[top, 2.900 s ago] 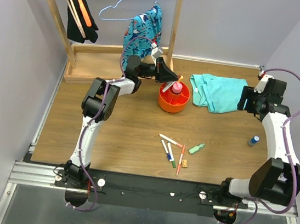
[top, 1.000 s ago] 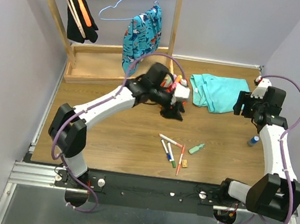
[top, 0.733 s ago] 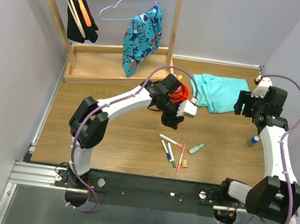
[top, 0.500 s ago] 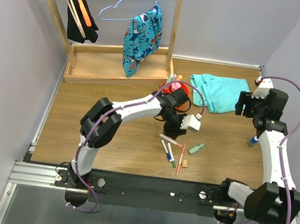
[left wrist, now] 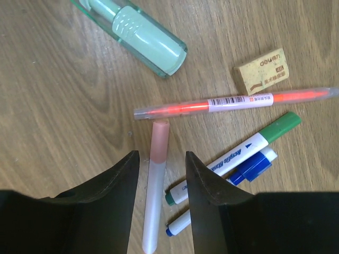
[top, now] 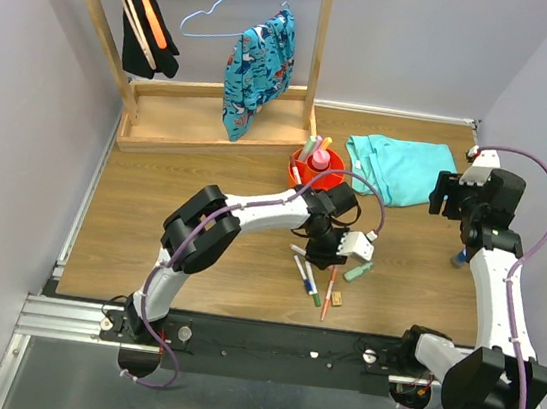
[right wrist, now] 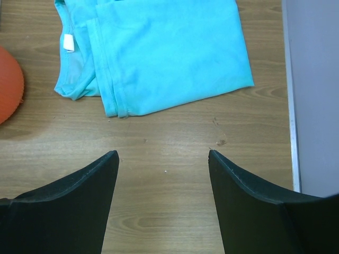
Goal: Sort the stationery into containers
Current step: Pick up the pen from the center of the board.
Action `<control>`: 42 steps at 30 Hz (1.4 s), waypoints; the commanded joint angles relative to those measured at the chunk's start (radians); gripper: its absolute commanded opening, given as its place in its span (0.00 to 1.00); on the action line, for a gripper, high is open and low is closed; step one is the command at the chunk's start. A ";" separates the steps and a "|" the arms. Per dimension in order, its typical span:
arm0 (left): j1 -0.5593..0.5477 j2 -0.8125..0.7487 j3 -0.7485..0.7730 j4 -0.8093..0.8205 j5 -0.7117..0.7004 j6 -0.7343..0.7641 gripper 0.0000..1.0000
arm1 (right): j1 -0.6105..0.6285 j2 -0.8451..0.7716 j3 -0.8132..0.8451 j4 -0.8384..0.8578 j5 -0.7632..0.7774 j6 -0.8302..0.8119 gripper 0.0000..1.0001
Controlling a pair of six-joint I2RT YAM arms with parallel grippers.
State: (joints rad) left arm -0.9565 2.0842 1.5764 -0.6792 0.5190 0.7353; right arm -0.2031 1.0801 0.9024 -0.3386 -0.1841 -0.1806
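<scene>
My left gripper is open low over the loose stationery. In the left wrist view its jaws stand either side of a white pen with a pink cap, with a gap on both sides. Beside it lie a thin orange pen, a green-capped pen, a blue-capped pen, a green highlighter and a tan eraser. The orange-red bowl holds a pink bottle and upright highlighters. My right gripper is open and empty over bare wood, far from the pens.
A teal cloth lies right of the bowl and shows in the right wrist view. A small blue-capped bottle stands by the right arm. The wooden rack base with hanging clothes stands at the back. The table's right edge is near the right gripper.
My left arm has swung from the bowl forward and down to the loose pens, and its open jaws now straddle the pink-capped pen. The right arm has shifted only slightly.
</scene>
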 commanded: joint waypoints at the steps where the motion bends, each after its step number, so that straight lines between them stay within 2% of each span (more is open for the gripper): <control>1: -0.016 0.019 -0.012 0.026 -0.023 -0.011 0.48 | -0.005 -0.023 -0.017 -0.002 0.031 0.009 0.77; 7: -0.018 0.049 -0.036 0.081 -0.059 -0.014 0.42 | -0.005 -0.037 -0.025 -0.022 0.026 0.020 0.77; 12: -0.025 0.059 -0.090 0.116 -0.073 0.009 0.30 | -0.005 -0.049 -0.051 -0.030 0.028 0.023 0.77; 17: -0.021 -0.022 -0.104 0.096 -0.040 -0.002 0.19 | -0.005 -0.049 -0.060 -0.028 0.031 0.029 0.77; 24: 0.102 -0.185 0.033 0.020 0.131 -0.114 0.16 | -0.005 -0.011 -0.050 -0.030 0.028 0.029 0.77; 27: 0.189 -0.236 0.076 0.082 0.231 -0.200 0.15 | -0.005 0.014 -0.023 -0.033 0.020 0.036 0.77; 29: 0.240 -0.279 0.045 0.180 0.315 -0.301 0.15 | -0.005 0.039 -0.001 -0.042 0.009 0.035 0.77; 31: 0.315 -0.321 -0.045 0.421 0.373 -0.381 0.15 | -0.005 0.055 0.015 -0.048 0.002 0.035 0.77; 32: 0.340 -0.332 -0.085 0.646 0.433 -0.499 0.15 | -0.005 0.066 0.024 -0.054 -0.006 0.033 0.77; 34: 0.401 -0.328 -0.177 0.882 0.461 -0.630 0.14 | -0.005 0.093 0.053 -0.062 -0.014 0.032 0.77; 35: 0.418 -0.317 -0.196 1.088 0.478 -0.772 0.13 | -0.005 0.104 0.062 -0.068 -0.020 0.032 0.77; 38: 0.472 -0.236 -0.211 1.361 0.493 -0.975 0.12 | -0.007 0.142 0.105 -0.080 -0.018 0.032 0.77; 39: 0.481 -0.214 -0.210 1.523 0.486 -1.102 0.11 | -0.006 0.153 0.115 -0.082 -0.017 0.032 0.77; 42: 0.512 -0.132 -0.176 1.665 0.455 -1.203 0.10 | -0.005 0.184 0.145 -0.096 0.003 0.021 0.77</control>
State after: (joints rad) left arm -0.4751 1.8538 1.3865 0.4919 0.9447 -0.1192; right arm -0.2031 1.2282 0.9878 -0.3985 -0.1814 -0.1555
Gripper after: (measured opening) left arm 0.206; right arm 0.765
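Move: The pink-capped pen lies crosswise just under the left gripper's open fingers, its middle about 2 cm to the left, level fore-and-aft and 3 cm below. The green-capped marker is some 6 cm back and 1 cm left, the orange pen 8 cm back and 4 cm right, the green bottle 10 cm right at no forward offset, all on the table. The orange container stands about 19 cm ahead, 4 cm left. From the right hand the pink-capped pen is about 32 cm left, 13 cm back and 19 cm below. Lower the left gripper nearly 2 cm over the pink-capped pen and close the fingers to pinch it towards its pink end. Then lift it quickly, some 25 cm, while carrying it forward about 18 cm and a little left towards the orange container, swinging the fingers up from steeply down to nearly level, pointing right. Let the empty, open right hand sink 2 to 3 cm. ##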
